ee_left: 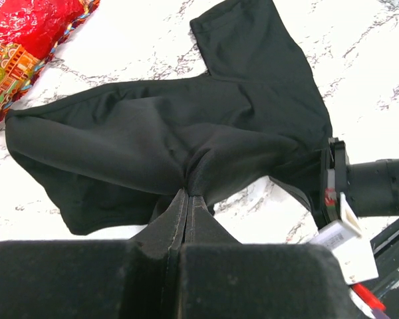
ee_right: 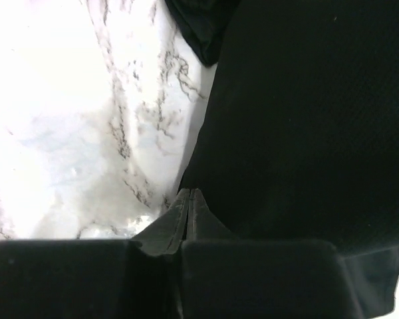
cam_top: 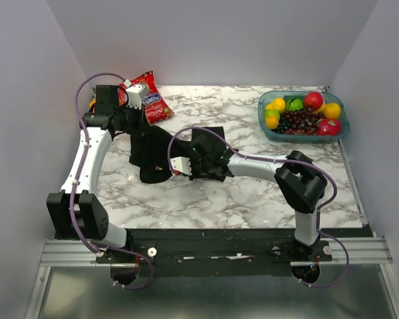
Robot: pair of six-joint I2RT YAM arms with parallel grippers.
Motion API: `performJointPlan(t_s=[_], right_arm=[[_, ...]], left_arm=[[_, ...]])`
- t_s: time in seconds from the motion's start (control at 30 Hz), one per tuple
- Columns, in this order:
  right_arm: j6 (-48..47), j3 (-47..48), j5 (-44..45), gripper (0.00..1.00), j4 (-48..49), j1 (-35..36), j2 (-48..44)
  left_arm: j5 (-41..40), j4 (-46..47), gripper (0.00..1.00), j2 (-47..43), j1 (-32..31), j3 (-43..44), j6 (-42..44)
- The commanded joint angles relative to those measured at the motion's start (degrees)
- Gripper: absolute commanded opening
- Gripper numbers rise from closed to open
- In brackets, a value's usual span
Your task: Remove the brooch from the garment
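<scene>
The garment (cam_top: pixel 153 158) is a black T-shirt lying crumpled on the marble table, left of centre. In the left wrist view the garment (ee_left: pixel 186 126) is drawn up into a peak. My left gripper (ee_left: pixel 188 193) is shut on that fold; from above, the left gripper (cam_top: pixel 137 128) sits at the shirt's far left edge. My right gripper (ee_right: pixel 190 193) is shut, its tips against the edge of the garment (ee_right: pixel 306 119); I cannot tell whether cloth is caught between them. From above, the right gripper (cam_top: pixel 194 169) is over the shirt's near right part. The brooch is visible on the shirt from above.
A red snack bag (cam_top: pixel 153 101) lies at the back left, just beyond the shirt, and the same snack bag (ee_left: pixel 26 40) shows in the left wrist view. A blue-green bowl (cam_top: pixel 304 138) of fruit stands at the back right. Grey walls close in three sides.
</scene>
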Motion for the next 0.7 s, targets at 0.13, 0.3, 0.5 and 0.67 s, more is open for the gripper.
performJointPlan(t_s=[0.13,0.3,0.5,0.67], right_arm=[[-1.61,0.81,-5.19,0.01,-9.61,-5.52,-12.54],[-5.65,4.15,-17.25,0.01,-23.96,-8.88,-23.20],[-1.71,-4.62,-15.50,0.50,-15.21,-8.80,-27.45],[0.50,-4.20,-18.22,0.59,-12.29,-7.31,-18.05]], left_arm=[[2.02,-7.77,0.00,-6.59,2.03,4.58,4.01],[5.10,-13.93,0.00,-14.23,2.11,5.73,11.85],[7.74,-12.64,0.00,-21.97,2.03,2.32,9.94],[-0.23,-9.46,0.00,-20.05,2.03,-1.39,2.90]])
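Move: The brooch on the garment lies about 11 cm to the right gripper's left, some 2 cm farther out and near its height; the garment's edge is right at its tips. The loose sleeve's far end lies roughly 15 cm ahead of it and 7 cm to its right. From the left gripper, the brooch is about 5 cm back, 2 cm left and 18 cm below; the red snack bag is some 16 cm ahead, 2 cm left and 20 cm below. Keep the left gripper shut on the garment and carry it back and up, about 10 cm each way, tilting its fingers up some 20 degrees. With the right gripper shut on the garment's edge, lift it steeply by about 20 cm while drawing off to the right, away from the brooch; open it about halfway near the top to let the cloth go, then sink slightly. ##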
